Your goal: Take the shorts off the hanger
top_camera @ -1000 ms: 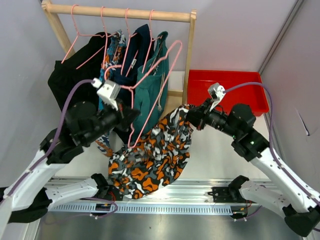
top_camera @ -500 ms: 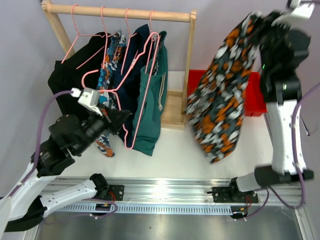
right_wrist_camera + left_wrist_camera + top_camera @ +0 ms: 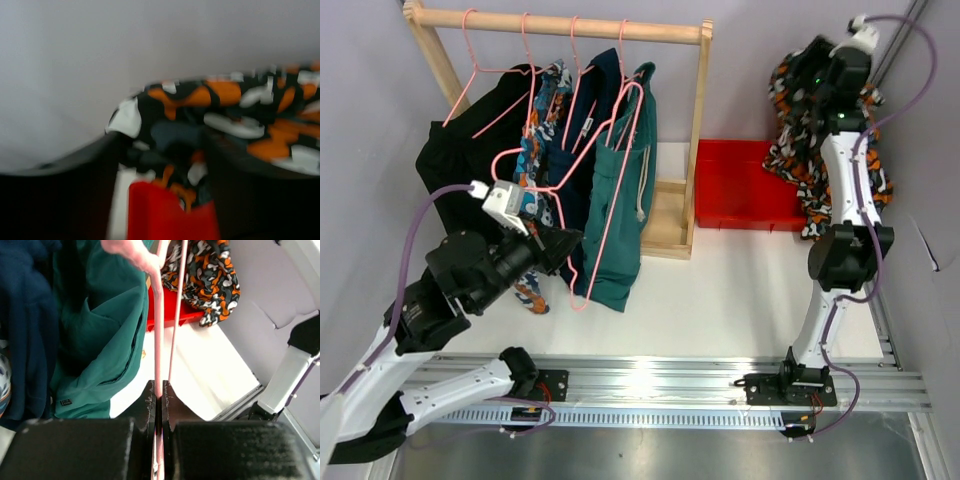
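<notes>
My right gripper (image 3: 817, 76) is raised high at the far right, shut on the black-orange-white patterned shorts (image 3: 800, 160), which hang over the red bin (image 3: 740, 190). In the right wrist view the shorts (image 3: 200, 110) are bunched between my fingers, blurred. My left gripper (image 3: 560, 245) is shut on the wire of a bare pink hanger (image 3: 159, 340). It stands in front of the teal shorts (image 3: 620, 200). The black (image 3: 470, 150), blue-orange-white patterned (image 3: 535, 150) and navy shorts (image 3: 590, 110) hang on pink hangers on the wooden rack (image 3: 560, 22).
The rack's wooden post (image 3: 698, 130) stands between the hanging shorts and the red bin. The bin also shows in the left wrist view (image 3: 172, 307) and the right wrist view (image 3: 170, 215). Grey walls close in behind and at the right. A metal rail (image 3: 650, 385) runs along the near edge.
My right arm swung the patterned shorts from mid-table up and back to above the red bin. The hanger came free of them and stayed in my left gripper, shifted slightly left.
</notes>
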{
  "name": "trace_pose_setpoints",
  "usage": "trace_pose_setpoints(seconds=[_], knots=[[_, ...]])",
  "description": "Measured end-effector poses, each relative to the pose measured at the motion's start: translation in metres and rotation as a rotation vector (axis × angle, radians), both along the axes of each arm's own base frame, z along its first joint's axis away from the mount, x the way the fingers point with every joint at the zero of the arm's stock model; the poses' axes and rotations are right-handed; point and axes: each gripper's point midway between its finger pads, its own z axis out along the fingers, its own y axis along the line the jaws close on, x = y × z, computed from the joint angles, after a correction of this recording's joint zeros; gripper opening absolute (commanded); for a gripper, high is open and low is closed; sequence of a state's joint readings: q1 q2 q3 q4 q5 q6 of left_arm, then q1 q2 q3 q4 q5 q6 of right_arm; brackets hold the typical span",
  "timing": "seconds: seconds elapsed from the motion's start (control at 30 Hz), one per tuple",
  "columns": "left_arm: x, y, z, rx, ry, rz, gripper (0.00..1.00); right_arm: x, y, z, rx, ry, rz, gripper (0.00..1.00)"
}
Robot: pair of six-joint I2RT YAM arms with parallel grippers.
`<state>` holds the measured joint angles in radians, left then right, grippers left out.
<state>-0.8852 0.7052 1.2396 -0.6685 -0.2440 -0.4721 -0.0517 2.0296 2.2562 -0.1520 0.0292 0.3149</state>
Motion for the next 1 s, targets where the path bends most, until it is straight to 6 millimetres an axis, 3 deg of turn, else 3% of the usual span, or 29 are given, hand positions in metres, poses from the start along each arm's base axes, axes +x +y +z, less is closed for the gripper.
trace_pose_setpoints(seconds=[0.03, 0.1, 0.17, 0.27, 0.33, 0.37, 0.43, 0.6, 0.7, 0.8, 1.0], knots=[[0.003, -0.003, -0.001, 0.013, 0.01, 0.0, 0.0, 0.009, 0.004, -0.035, 0.028, 0.085, 0.014, 0.99], [0.01, -0.012, 0.0, 0.037, 0.027, 0.0, 0.0, 0.014, 0.009, -0.096, 0.065, 0.23, 0.023, 0.99], [0.02, -0.023, 0.007, 0.059, 0.035, 0.0, 0.0, 0.003, 0.014, -0.148, 0.096, 0.344, 0.024, 0.99], [0.04, -0.044, 0.022, 0.089, 0.037, 0.011, 0.0, -0.056, 0.025, -0.236, 0.15, 0.538, 0.025, 0.99], [0.057, -0.059, 0.035, 0.107, 0.032, 0.022, 0.0, -0.105, 0.035, -0.265, 0.18, 0.612, 0.036, 0.99], [0.069, -0.071, 0.044, 0.127, 0.029, 0.031, 0.0, -0.126, 0.041, -0.265, 0.191, 0.616, 0.042, 0.99], [0.084, -0.084, 0.051, 0.157, 0.034, 0.044, 0.0, -0.155, 0.052, -0.242, 0.199, 0.556, 0.07, 1.0], [0.129, -0.117, 0.079, 0.219, 0.01, 0.107, 0.0, -0.239, 0.088, -0.118, 0.181, 0.179, 0.212, 0.99], [0.148, -0.124, 0.079, 0.258, 0.006, 0.141, 0.0, -0.288, 0.084, -0.082, 0.181, 0.032, 0.232, 1.0], [0.163, -0.121, 0.07, 0.293, 0.011, 0.166, 0.0, -0.314, 0.083, -0.081, 0.182, 0.001, 0.24, 1.0], [0.207, -0.114, 0.075, 0.255, -0.016, 0.201, 0.0, -0.338, 0.088, -0.113, 0.19, 0.076, 0.274, 0.99]])
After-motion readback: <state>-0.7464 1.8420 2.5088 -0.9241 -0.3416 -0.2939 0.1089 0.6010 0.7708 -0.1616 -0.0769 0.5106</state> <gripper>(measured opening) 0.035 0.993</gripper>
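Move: The left hand holds the bare pink hanger; the free right end of the wooden rail lies about 28 cm ahead of it, 14 cm right and 15 cm above. The teal shorts hang some 24 cm ahead, 7 cm right and 12 cm lower, and the rack's right post stands about 28 cm ahead and 20 cm right. The red box's middle is about 12 cm back from the right hand, 6 cm left and 40 cm below. The right hand, its fingers already opening, spreads them fully and lets go of the camouflage shorts while plunging some 25 cm and drawing back, fingertips dipping then levelling, then climbs part way again and ends about 34 cm back and a little left, clear of the box and turned slightly counter-clockwise. Meanwhile the left hand keeps its pinch on the pink hanger and carries it forward about 20 cm, right and somewhat up towards the gap on the rail between the teal shorts' hanger and the right post, rolling its left side up some 15 degrees. ##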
